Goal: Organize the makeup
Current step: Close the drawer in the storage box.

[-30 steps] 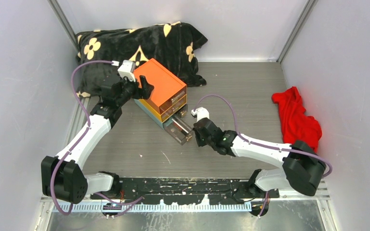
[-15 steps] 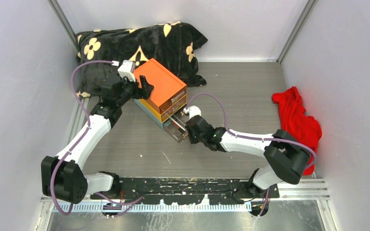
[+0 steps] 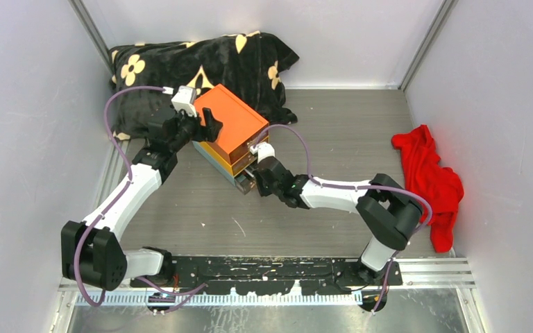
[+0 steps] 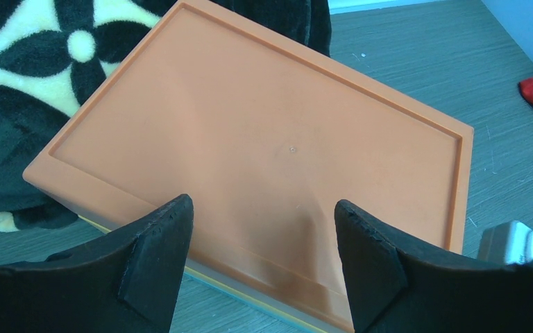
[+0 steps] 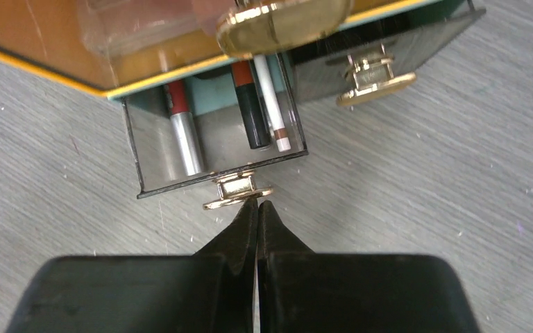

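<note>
The makeup I can see lies in the clear bottom drawer (image 5: 208,149) of the orange box (image 3: 230,128): a red and silver pencil (image 5: 182,128), a dark red and black stick (image 5: 250,114) and a thin white pencil (image 5: 272,104). That drawer stands only a little way out. My right gripper (image 5: 257,203) is shut and empty, its tips against the drawer's gold knob (image 5: 238,193). My left gripper (image 4: 260,239) stands open at the box's back left edge, its fingers (image 4: 156,257) over the orange lid (image 4: 264,139) with nothing held.
A black blanket with cream flowers (image 3: 180,66) lies behind the box. A red cloth (image 3: 427,173) is bunched by the right wall. A second bottom drawer with a gold knob (image 5: 376,80) stands slightly open beside the first. Walls close off three sides.
My right gripper has moved left toward the box, and the clear drawer that stuck far out has slid most of the way in. The left arm has stayed put.
</note>
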Controlling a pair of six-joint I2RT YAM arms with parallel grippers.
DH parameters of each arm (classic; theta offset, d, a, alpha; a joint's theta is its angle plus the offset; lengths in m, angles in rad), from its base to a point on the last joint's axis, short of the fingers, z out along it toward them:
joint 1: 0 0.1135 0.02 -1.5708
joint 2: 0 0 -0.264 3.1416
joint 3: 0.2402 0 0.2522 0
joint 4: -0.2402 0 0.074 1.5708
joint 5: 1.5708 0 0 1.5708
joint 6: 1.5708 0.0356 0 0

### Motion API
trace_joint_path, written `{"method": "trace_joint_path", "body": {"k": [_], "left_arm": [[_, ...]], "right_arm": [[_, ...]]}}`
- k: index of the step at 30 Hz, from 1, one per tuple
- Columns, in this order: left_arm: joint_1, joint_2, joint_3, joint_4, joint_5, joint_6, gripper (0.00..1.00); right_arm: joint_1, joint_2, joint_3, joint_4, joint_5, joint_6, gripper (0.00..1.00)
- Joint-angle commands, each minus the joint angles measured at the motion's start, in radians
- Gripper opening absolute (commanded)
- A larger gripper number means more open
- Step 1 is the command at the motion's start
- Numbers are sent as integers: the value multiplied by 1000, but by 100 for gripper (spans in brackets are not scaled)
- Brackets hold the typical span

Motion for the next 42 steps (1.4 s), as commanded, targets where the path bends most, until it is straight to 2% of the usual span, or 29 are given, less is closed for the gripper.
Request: {"method": "trace_joint_path", "body": {"k": [1, 13, 14, 16, 17, 22, 27, 32, 35, 42], "left_arm": [[1, 22, -11, -144, -34, 7, 76], [1, 17, -15, -139, -51, 1, 77], [1, 17, -16, -139, -54, -1, 80], [2, 16, -16, -139, -54, -3, 98], [1, 16, -15, -140, -54, -5, 100], [1, 8, -36, -119, -59, -13, 100], [1, 8, -23, -129, -63, -9, 100], [1, 8, -31, -127, -82, -4, 100], [1, 8, -30, -129, -84, -3, 100], [2, 9, -33, -131, -94, 4, 100]], "right_arm": [[2, 39, 74, 100, 35, -41, 1], [-4, 161, 162, 185, 45, -74, 1], [-4, 164, 165, 193, 49, -74, 1], [-4, 161, 164, 208, 69, -74, 1], [-4, 155, 159, 217, 80, -72, 2], [-3, 86, 73, 297, 100, -71, 5], [-3, -42, -92, 395, 86, -62, 6], [11, -145, -241, 484, -10, -60, 7], [13, -135, -282, 535, -64, -63, 7], [13, -22, -259, 674, -130, -50, 7]]}}
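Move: The knob of the open bottom-left drawer is already at the right hand's closed fingertips, about 1 cm ahead, 1 cm left and 1 cm below. The neighbouring bottom-right drawer's front stands some 6 cm ahead and 2 cm right at about knob height; the storage box's middle is roughly 12 cm ahead, 6 cm left and 1 cm higher. From the left hand, the knob lies about 12 cm back, 9 cm right and 15 cm lower. The bottom-left drawer is pushed on towards the box by the right hand's shut fingertips, still at its knob, forward and left for about 4 cm; then the hand comes free, pulling back some 4.5 cm and also right, arcing up and down again while its fingertips tilt up about 10 degrees and its left side rises. The left hand stays by the box's top left edge and opens its fingers fully. ##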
